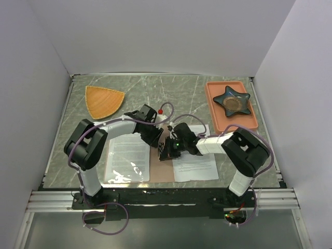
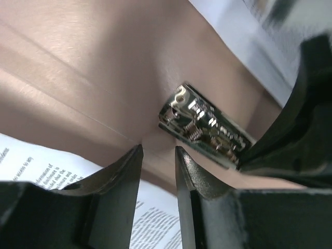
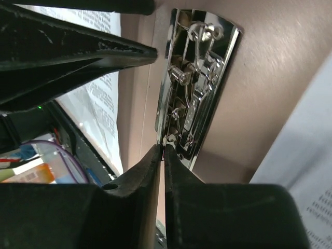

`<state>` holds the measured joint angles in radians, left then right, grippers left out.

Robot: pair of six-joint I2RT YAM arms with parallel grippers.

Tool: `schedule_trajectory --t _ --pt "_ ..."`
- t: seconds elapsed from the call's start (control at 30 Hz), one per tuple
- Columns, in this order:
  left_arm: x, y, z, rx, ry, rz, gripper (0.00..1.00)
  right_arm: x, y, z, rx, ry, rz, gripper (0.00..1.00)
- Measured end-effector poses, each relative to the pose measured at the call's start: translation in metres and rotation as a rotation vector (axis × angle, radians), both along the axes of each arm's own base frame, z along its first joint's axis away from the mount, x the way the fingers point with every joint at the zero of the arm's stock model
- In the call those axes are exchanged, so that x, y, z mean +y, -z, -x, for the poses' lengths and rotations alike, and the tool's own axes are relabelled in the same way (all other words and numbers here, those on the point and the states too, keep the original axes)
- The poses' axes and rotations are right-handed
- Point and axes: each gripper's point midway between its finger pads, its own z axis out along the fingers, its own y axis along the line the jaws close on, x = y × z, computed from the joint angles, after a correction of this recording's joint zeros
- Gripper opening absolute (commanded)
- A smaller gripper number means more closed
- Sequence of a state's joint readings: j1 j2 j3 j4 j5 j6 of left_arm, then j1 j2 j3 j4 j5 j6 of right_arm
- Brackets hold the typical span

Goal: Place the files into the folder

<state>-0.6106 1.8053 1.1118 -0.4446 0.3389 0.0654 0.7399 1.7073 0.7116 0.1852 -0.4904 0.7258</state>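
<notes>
The pinkish-brown folder [image 1: 155, 168] lies open between the arms, with a metal clip [image 2: 207, 127] on its inner face. One of the files [image 1: 127, 158] rests on its left half and another [image 1: 194, 163] lies to the right. My left gripper [image 2: 158, 149] stands at the folder's crease beside the clip. Its jaws are narrowly apart, and only folder card [image 2: 104, 67] and printed paper [image 2: 46, 166] show in the gap. My right gripper [image 3: 164, 149] is pinched on the near end of the clip's lever [image 3: 194, 83].
An orange fan-shaped plate [image 1: 104, 101] sits at the back left. A salmon tray [image 1: 218, 116] holding a dark star-shaped dish [image 1: 232, 101] is at the back right. A small white piece with a red top [image 1: 162, 115] is part of my left gripper.
</notes>
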Motion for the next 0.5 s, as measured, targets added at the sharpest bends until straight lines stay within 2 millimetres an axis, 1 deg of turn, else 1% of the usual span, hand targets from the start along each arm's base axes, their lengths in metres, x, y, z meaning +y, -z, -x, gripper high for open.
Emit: schedule_trajectory --t 0.13,0.33,0.4,0.5 --pt "-0.007 0.0 -0.012 -0.011 0.0 0.002 0.4 0.009 0.001 -0.005 0.023 0.001 -0.011 0.11" --pt "-0.017 -0.001 -0.037 -0.056 -0.016 -0.001 0.38 0.02 0.002 -0.024 0.055 0.015 -0.034 0.08" --pt "-0.017 -0.001 -0.043 -0.07 -0.025 -0.001 0.38 0.021 0.001 -0.03 0.063 0.018 -0.04 0.08" --pt "-0.014 -0.002 -0.051 -0.096 -0.043 -0.005 0.38 0.016 0.0 -0.04 0.056 0.031 -0.032 0.08"
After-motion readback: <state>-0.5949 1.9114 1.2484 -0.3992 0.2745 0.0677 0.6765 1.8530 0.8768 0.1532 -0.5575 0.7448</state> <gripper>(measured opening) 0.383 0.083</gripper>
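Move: The folder's metal clip has its middle about 3 cm to the right of the left hand and 3 cm back; the left fingertips are by its far end. From the right hand that middle is some 4 cm ahead and 1 cm to the right, with the nearly shut tips at the clip's near end. The left file's middle lies about 12 cm left and 7 cm back of the left hand, the right file's roughly 15 cm right and 2 cm ahead of the right hand. Slide the folder forward by its spine with both grippers, staying low all the way. Keep the right tips nearly shut on the clip's near end and drag about 4 cm forward, drifting 2 cm left. Bring the left gripper, still partly open and its tips on the spine by the clip's far end, about 5 cm forward and slightly right. ##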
